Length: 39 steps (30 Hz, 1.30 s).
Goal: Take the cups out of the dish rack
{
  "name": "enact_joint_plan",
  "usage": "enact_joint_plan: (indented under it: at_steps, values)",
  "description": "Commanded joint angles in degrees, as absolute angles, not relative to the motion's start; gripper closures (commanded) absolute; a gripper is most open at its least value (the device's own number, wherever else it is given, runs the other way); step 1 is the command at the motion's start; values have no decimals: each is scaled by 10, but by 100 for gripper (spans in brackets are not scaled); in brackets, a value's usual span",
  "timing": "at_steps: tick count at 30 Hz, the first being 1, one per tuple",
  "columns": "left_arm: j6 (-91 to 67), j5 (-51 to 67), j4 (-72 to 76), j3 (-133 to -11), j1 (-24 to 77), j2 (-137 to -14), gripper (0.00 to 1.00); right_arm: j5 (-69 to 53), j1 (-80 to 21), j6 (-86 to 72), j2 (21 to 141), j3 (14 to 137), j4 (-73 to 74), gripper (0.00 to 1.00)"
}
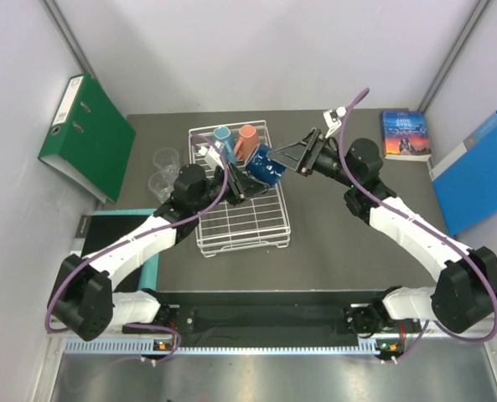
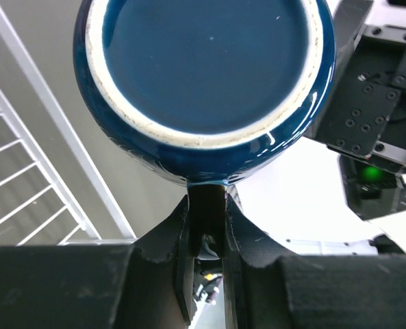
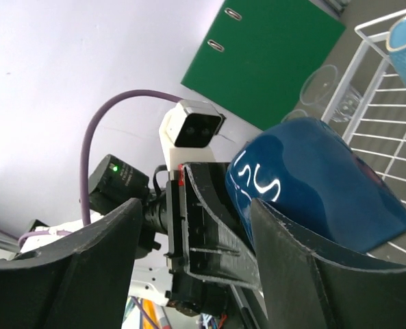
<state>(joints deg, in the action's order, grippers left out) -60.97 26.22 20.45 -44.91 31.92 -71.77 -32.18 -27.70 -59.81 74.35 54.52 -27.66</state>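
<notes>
The dark-blue mug (image 1: 265, 165) hangs tilted over the right part of the white wire dish rack (image 1: 231, 226). My left gripper (image 1: 250, 174) is shut on its handle; in the left wrist view the mug's round base (image 2: 203, 68) fills the top and the gripper (image 2: 207, 200) pinches the handle below it. My right gripper (image 1: 286, 159) stands open right beside the mug. In the right wrist view the mug (image 3: 312, 185) sits just past the right finger (image 3: 305, 274). A light-blue mug (image 1: 223, 134) and an orange mug (image 1: 246, 139) stand at the rack's back. Two clear glasses (image 1: 164, 172) stand on the table left of the rack.
A green binder (image 1: 89, 134) leans against the left wall. A book (image 1: 405, 134) and a blue folder (image 1: 478, 172) lie at the right. A black and teal tablet-like slab (image 1: 114, 230) lies at the near left. Both arms meet over the rack's right rear corner.
</notes>
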Motion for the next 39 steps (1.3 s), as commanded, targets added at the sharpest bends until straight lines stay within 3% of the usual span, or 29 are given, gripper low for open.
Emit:
enact_joint_plan:
  at_steps: [1, 17, 30, 33, 34, 35, 39]
  values:
    - [-578, 238, 272, -485, 321, -698, 100, -309, -269, -557, 700, 556, -239, 35]
    - [-567, 236, 254, -516, 321, -708, 100, -292, -254, -519, 616, 466, -175, 33]
    - [-591, 294, 278, -518, 366, -736, 100, -300, -255, -552, 723, 518, -283, 34]
    - [-587, 301, 279, -524, 375, -745, 100, -301, -256, -560, 745, 528, -303, 44]
    - [-586, 304, 278, -526, 375, -748, 100, -301, -256, -567, 751, 528, -319, 49]
    - [-583, 304, 276, -530, 375, -749, 100, -299, -256, -569, 752, 528, -323, 60]
    - [-577, 324, 269, -541, 375, -765, 100, -301, -257, -578, 758, 530, -335, 79]
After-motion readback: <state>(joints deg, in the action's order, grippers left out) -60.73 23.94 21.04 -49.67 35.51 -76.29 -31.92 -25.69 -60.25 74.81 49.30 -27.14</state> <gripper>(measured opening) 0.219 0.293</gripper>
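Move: Over the rack the left fingers already hold the dark-blue mug by its handle, the mug's middle some 6 cm ahead of that hand and about level with it sideways and in height. From the open right hand it lies about 3 cm ahead, 5 cm left and 6 cm below. In the rack, from the right hand, the orange mug is about 12 cm ahead, 10 left and 22 below; the light-blue mug is at the same depth and height, 17 cm left. Sinking about 6 cm with fingers open, the right hand first swings back and to its right, then reaches some 3 cm forward and a little left to the dark-blue mug's rim. There it rises slightly and closes, one finger in the mouth, one outside the wall. The left hand keeps the handle, lifts slightly and late on shifts about 2.5 cm right. ##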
